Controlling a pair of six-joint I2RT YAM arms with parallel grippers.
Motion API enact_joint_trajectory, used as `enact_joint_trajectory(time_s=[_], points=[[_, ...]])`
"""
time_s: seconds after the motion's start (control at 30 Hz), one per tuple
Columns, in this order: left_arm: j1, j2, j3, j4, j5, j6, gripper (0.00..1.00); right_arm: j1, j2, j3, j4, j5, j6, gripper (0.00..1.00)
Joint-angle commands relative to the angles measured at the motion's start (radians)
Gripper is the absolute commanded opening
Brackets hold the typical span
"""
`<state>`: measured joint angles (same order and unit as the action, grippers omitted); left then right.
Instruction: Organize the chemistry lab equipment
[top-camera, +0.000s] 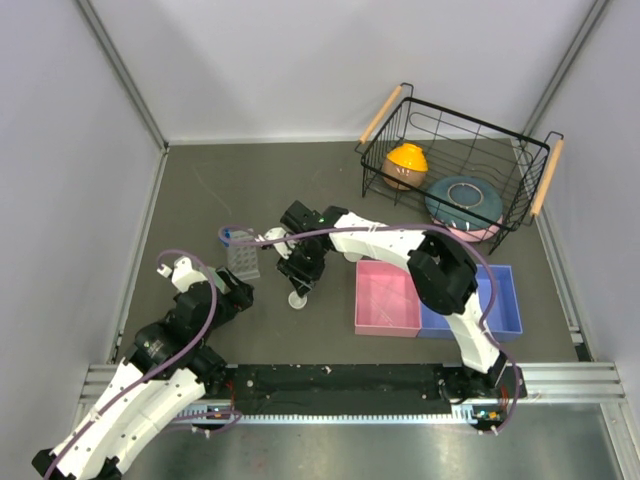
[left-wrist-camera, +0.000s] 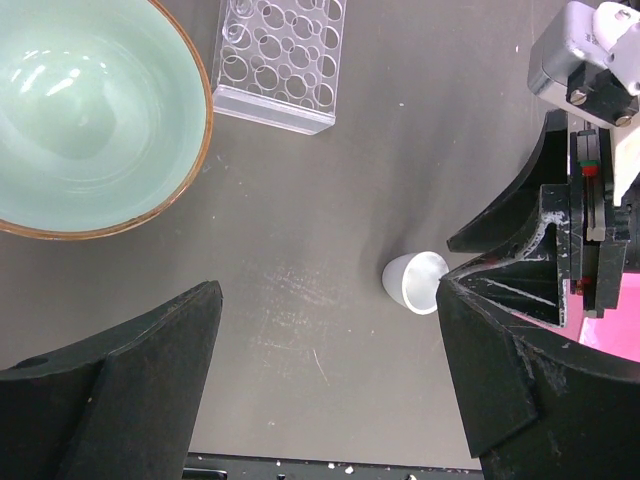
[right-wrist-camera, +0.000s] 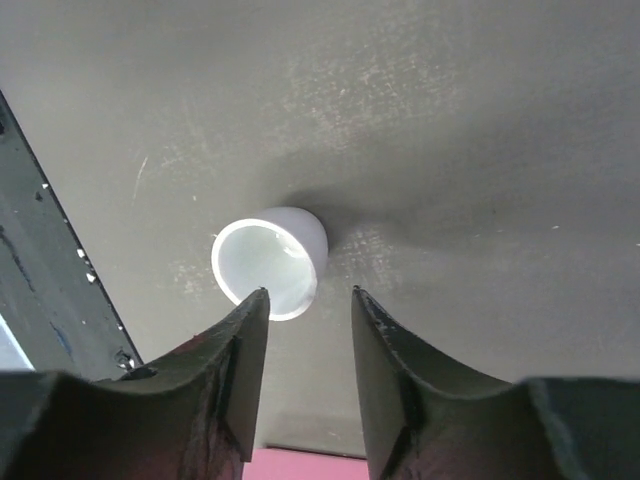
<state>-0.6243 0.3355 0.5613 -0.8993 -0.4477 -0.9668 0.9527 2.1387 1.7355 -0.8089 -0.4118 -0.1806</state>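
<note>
A small round white dish (top-camera: 298, 299) stands upright on the dark table, its mouth facing up. My right gripper (right-wrist-camera: 310, 294) hangs just above the white dish (right-wrist-camera: 270, 262), open by a narrow gap. Its left fingertip overlaps the dish's rim and nothing sits between the jaws. My left gripper (left-wrist-camera: 330, 295) stands wide open over bare table, with the dish (left-wrist-camera: 418, 282) just off its right finger. The clear tube rack (left-wrist-camera: 280, 60) stands beyond it, also seen as the rack (top-camera: 242, 262) from above. A blue-capped tube (top-camera: 226, 237) lies by the rack's far end.
A pale green bowl (left-wrist-camera: 90, 110) sits left of the rack. A pink bin (top-camera: 387, 298) and a blue bin (top-camera: 497, 300) lie side by side at the right. A black wire basket (top-camera: 455, 120) at the back right holds an orange bowl (top-camera: 406, 163) and stacked plates (top-camera: 463, 203).
</note>
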Motion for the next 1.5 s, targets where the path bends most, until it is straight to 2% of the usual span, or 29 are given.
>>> enact_joint_trajectory(time_s=[0.0, 0.13, 0.37, 0.6, 0.77, 1.0, 1.1, 1.33, 1.47], points=[[0.005, -0.009, 0.029, 0.019, -0.02, 0.007, 0.93, 0.029, 0.036, 0.055, 0.005, 0.007, 0.004, 0.35], [0.003, -0.016, 0.029, 0.019, -0.02, 0.005, 0.93, 0.034, 0.041, 0.062, -0.001, 0.037, 0.001, 0.15], [0.003, -0.021, 0.028, 0.019, -0.014, 0.004, 0.93, 0.034, 0.027, 0.05, -0.006, 0.065, -0.016, 0.01], [0.003, -0.036, 0.026, 0.022, -0.006, 0.008, 0.93, 0.031, -0.074, 0.041, -0.073, 0.022, -0.131, 0.0], [0.003, -0.043, 0.02, 0.039, 0.006, 0.023, 0.93, 0.011, -0.3, -0.066, -0.131, -0.09, -0.289, 0.0], [0.003, -0.05, 0.019, 0.049, 0.015, 0.036, 0.93, -0.101, -0.546, -0.174, -0.274, -0.182, -0.445, 0.0], [0.003, -0.049, 0.015, 0.057, 0.023, 0.04, 0.93, -0.164, -0.637, -0.227, -0.323, -0.173, -0.507, 0.0], [0.003, -0.018, 0.015, 0.085, 0.047, 0.066, 0.93, -0.437, -0.808, -0.33, -0.363, -0.214, -0.514, 0.0], [0.003, 0.008, 0.015, 0.125, 0.066, 0.092, 0.93, -0.587, -0.894, -0.393, -0.377, -0.182, -0.514, 0.0]])
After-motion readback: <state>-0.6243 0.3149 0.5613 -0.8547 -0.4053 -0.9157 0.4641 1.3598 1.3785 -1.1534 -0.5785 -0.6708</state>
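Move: The small white cup stands nearly under the right hand, about 2 cm back, 1 cm to the left and 3 cm below its open fingers. Of the cup, the pink box lies some 21 cm to the right and level with it; the white lid is 13 cm right and 13 cm farther out. From the left hand the cup is about 9 cm right, 2 cm ahead and 10 cm below. Right hand pinches the cup's rim, rises about 15 cm and swings 20 cm right towards the pink box. ##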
